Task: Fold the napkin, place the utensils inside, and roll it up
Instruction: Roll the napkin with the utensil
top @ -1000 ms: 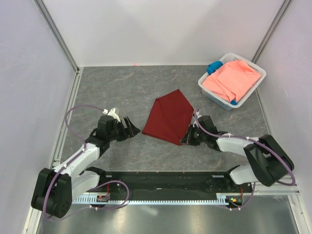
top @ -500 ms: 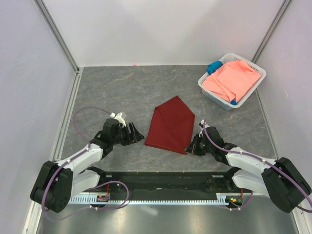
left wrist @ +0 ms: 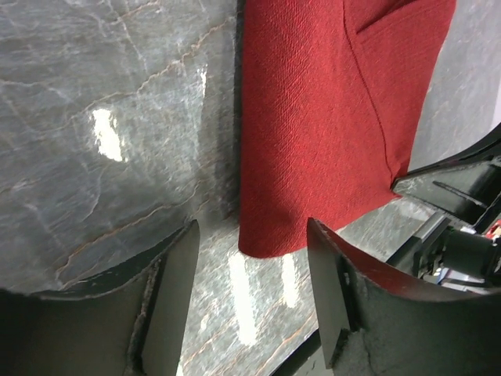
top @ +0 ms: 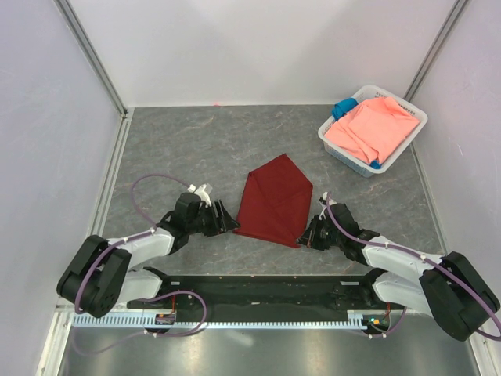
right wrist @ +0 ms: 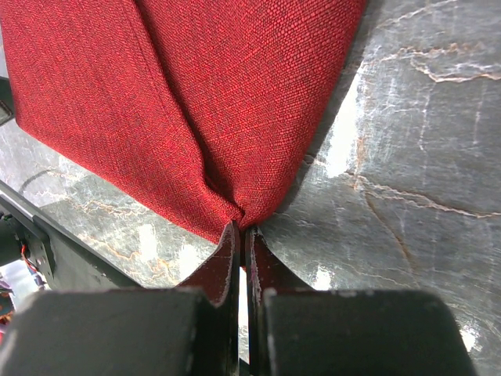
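Observation:
The dark red napkin [top: 274, 200] lies partly folded on the grey table, with a point toward the back. My right gripper [top: 308, 233] is shut on its near right corner, and the right wrist view shows the cloth [right wrist: 196, 94] bunched into the closed tips [right wrist: 241, 229]. My left gripper [top: 225, 220] is open just left of the near left corner. In the left wrist view that corner [left wrist: 266, 239] sits ahead of the gap between the fingers [left wrist: 168, 298], untouched. My left gripper's jaws [left wrist: 250, 290] hold nothing. The utensils are out of view.
A white basket [top: 341, 159] at the back right holds a salmon-pink cloth [top: 372, 129] and a small blue cloth [top: 342, 107]. A black rail [top: 258, 286] runs along the near edge between the arm bases. Pale walls enclose the table on three sides.
My left gripper slid right to the napkin's near left corner and its jaws narrowed. My right gripper first pulled its corner toward the near edge, squaring the napkin's lower edge, then held still.

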Available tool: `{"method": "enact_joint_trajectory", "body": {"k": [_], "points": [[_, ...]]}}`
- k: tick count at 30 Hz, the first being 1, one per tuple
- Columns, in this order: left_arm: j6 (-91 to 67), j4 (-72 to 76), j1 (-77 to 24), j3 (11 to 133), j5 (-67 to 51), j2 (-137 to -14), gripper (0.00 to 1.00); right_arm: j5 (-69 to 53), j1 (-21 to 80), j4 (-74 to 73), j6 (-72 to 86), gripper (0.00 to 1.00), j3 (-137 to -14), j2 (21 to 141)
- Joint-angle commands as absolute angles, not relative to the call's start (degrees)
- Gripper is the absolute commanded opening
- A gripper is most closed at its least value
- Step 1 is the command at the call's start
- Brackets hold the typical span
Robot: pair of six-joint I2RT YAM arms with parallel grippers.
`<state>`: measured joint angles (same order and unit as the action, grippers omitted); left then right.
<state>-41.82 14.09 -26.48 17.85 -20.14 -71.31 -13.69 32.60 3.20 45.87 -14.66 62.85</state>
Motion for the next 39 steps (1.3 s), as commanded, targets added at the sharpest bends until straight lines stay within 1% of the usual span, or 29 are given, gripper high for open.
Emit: {"method": "enact_joint_trajectory", "body": {"k": [1,7,17,20,21,22,23,25,26,27,28,29,30,32,33,36,39], "points": [[-44.3,18.37,-26.89,16.7,-21.18,-73.3,0.63,-11.6,32.87,2.64,45.88,0.0,-13.45,63.46],[-43.95,19.16,-27.07,16.88,-21.18,-75.06,0.53,-11.43,32.87,2.64,45.79,0.0,-13.54,63.11],[-44.65,22.49,-28.12,16.08,-21.71,-78.92,0.45,-10.99,32.87,2.55,45.79,0.0,-12.57,61.96],[-44.91,23.38,-28.3,16.52,-22.32,-79.98,0.35,-10.73,32.87,2.11,45.7,0.0,-12.66,61.52],[-44.91,23.29,-28.3,16.7,-22.41,-80.07,0.27,-10.64,32.96,1.76,45.53,0.0,-12.74,61.18],[-44.83,23.2,-28.3,16.87,-22.41,-79.81,0.23,-10.29,32.87,1.24,45.35,0.0,-13.27,61.0],[-44.91,22.86,-28.3,16.96,-22.41,-79.63,0.15,-9.59,32.87,0.19,44.66,0.0,-13.62,60.56],[-45.09,21.98,-28.3,17.66,-22.67,-78.49,0.12,-8.36,32.96,-3.76,43.69,0.06,-15.28,59.16],[-45.17,21.36,-28.3,18.01,-22.68,-78.05,0.05,-6.61,32.87,-5.17,42.46,0.17,-15.99,58.54],[-45.18,20.14,-28.3,18.28,-22.76,-77.79,0.02,-5.46,32.87,-6.75,41.58,0.24,-16.78,57.06],[-45.18,19.17,-28.3,19.24,-22.76,-77.35,0.02,-4.58,32.96,-8.16,40.53,0.31,-18.61,56.17],[-45.18,18.29,-28.3,19.68,-22.94,-76.82,0.02,-2.48,33.05,-10.87,38.34,0.42,-19.59,55.47],[-45.09,16.63,-28.3,20.64,-23.29,-76.82,0.02,-1.68,33.22,-12.03,37.36,0.46,-20.56,53.81],[-45.0,13.73,-28.21,22.49,-24.25,-76.64,0.02,-0.36,34.1,-12.83,34.12,0.57,-22.93,51.34],[-45.0,12.75,-28.3,23.11,-24.78,-76.81,0.02,0.95,34.45,-12.66,33.23,0.65,-24.24,50.63],[-44.47,8.37,-28.13,25.75,-26.01,-77.34,0.02,3.86,37.43,-11.0,29.19,0.69,-26.44,48.96],[-44.47,5.46,-27.42,27.59,-28.03,-77.87,0.02,7.11,43.13,-7.84,25.94,0.71,-28.03,49.39]]}}
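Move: The napkin's left near corner lies just under the left hand's open fingertips, about 2 cm to its right, level fore and aft, and some 2 cm below. The right near corner is already pinched in the right hand, about 15 cm to the right of the left hand and 4 cm back; from the right hand, the left near corner is about 15 cm left and 3 cm ahead. The napkin's middle lies roughly 6 cm ahead and 10 cm right of the left hand. The napkin's left near corner is taken between the left fingers: they ease down and right by about 2 cm, shut on it in a pinch, then rise a little, still gripping. The right hand keeps its hold of the other near corner until the left has shut, then opens, lets go and lifts away, some 6 cm up and 3 forward, its tips swinging up and outward by about 20 degrees. ##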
